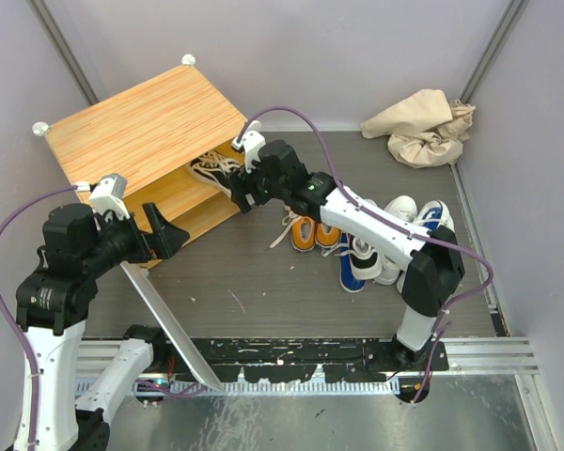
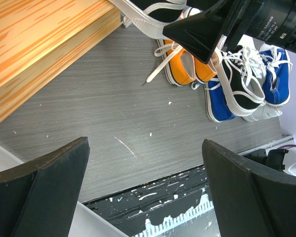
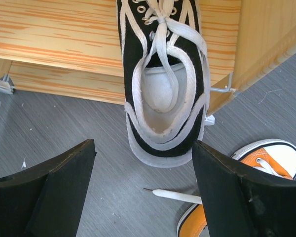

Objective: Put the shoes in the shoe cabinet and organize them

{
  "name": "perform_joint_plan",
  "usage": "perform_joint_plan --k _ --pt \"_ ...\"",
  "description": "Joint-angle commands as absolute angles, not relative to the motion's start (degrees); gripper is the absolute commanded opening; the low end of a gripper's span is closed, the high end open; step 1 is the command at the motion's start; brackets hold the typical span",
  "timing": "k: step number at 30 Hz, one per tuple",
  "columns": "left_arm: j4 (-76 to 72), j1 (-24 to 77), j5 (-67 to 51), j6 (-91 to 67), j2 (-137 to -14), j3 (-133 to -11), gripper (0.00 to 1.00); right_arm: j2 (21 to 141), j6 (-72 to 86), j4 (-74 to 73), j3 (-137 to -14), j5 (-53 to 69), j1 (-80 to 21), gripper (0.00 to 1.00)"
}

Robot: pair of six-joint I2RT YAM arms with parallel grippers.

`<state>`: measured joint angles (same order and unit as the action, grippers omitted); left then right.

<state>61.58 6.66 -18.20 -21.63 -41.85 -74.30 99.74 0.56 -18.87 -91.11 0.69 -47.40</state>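
The shoe cabinet (image 1: 141, 122) stands at the back left, its wood-grain top up. A black shoe with white laces (image 3: 163, 74) lies toe-first on its shelf, the heel sticking out over the floor. My right gripper (image 3: 143, 190) is open just behind that heel, and the shoe is not between its fingers. An orange pair (image 1: 315, 233), a blue pair (image 1: 350, 272), another black shoe (image 1: 365, 254) and a white pair (image 1: 399, 209) are bunched on the floor to the right. My left gripper (image 1: 164, 235) hangs open and empty by the cabinet's near corner.
A white panel (image 1: 169, 319) leans from the cabinet's near corner towards the base rail. A crumpled beige cloth bag (image 1: 423, 127) lies in the back right corner. A loose white lace tip (image 3: 177, 196) trails on the floor below the right gripper. Walls close in on both sides.
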Motion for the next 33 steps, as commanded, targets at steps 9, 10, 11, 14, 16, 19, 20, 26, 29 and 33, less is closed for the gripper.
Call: perform_joint_plan --k 9,10,11,14,16,19,20,26,29,33 --pt "62.20 6.77 -17.45 -20.74 -41.73 -74.34 0.98 102.40 -1.60 -8.41 -91.23 -2.53 -47.23 0.54" --pt "62.15 6.77 -17.43 -20.75 -41.67 -74.31 0.98 102.62 -1.59 -8.18 -91.42 -2.80 -47.26 0.35" --pt "62.13 6.77 -17.43 -20.68 -41.66 -74.29 0.98 102.65 -1.34 -7.83 -91.61 -3.32 -47.34 0.25" --pt "62.05 6.77 -17.48 -20.71 -41.66 -74.33 0.98 102.13 -0.59 -6.02 -91.76 -4.89 -47.41 0.06" --pt "62.30 6.77 -17.52 -20.57 -41.75 -74.44 0.98 101.29 0.16 -3.97 -91.67 -6.26 -47.68 0.01" --pt "62.71 6.77 -17.53 -20.41 -41.55 -74.78 0.98 99.95 1.77 -0.06 -91.50 -7.85 -48.03 0.01" --pt "62.78 6.77 -17.51 -20.32 -41.37 -74.78 0.98 99.71 2.54 1.23 -91.59 -8.46 -48.14 0.01" --pt "62.88 6.77 -17.88 -20.33 -41.13 -74.10 0.98 103.39 3.23 3.98 -96.59 -10.74 -48.08 0.01" --pt "62.66 6.77 -18.03 -20.37 -41.07 -74.17 0.98 106.58 1.69 6.25 -98.16 -10.81 -48.01 0.01" --pt "62.64 6.77 -18.01 -20.35 -40.87 -73.95 0.98 109.01 0.22 9.81 -98.46 -10.10 -47.92 0.01"
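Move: The black-and-white shoe lies half on the cabinet's shelf, its heel sticking out towards my open right fingers; its middle is about 8 cm ahead, 7 cm left and 4 cm below. The cabinet's right wall stands some 4 cm farther out and 4 cm to the right of that shoe. The nearer orange shoe is on the floor about 13 cm to my right hand's right, 2 cm back and 21 cm down. From my left hand the black-and-white shoe is roughly 22 cm ahead, 6 cm right and 12 cm lower. I ease my right hand forward onto the shoe's heel, dipping slightly as I close my nearly wide fingers to pinch the back rim. Keeping that grip, I push forward and left into the cabinet while raising the hand some 3 cm, about 7 cm of level travel in all, and tilt the fingertips up and clockwise by roughly 10 degrees each. ##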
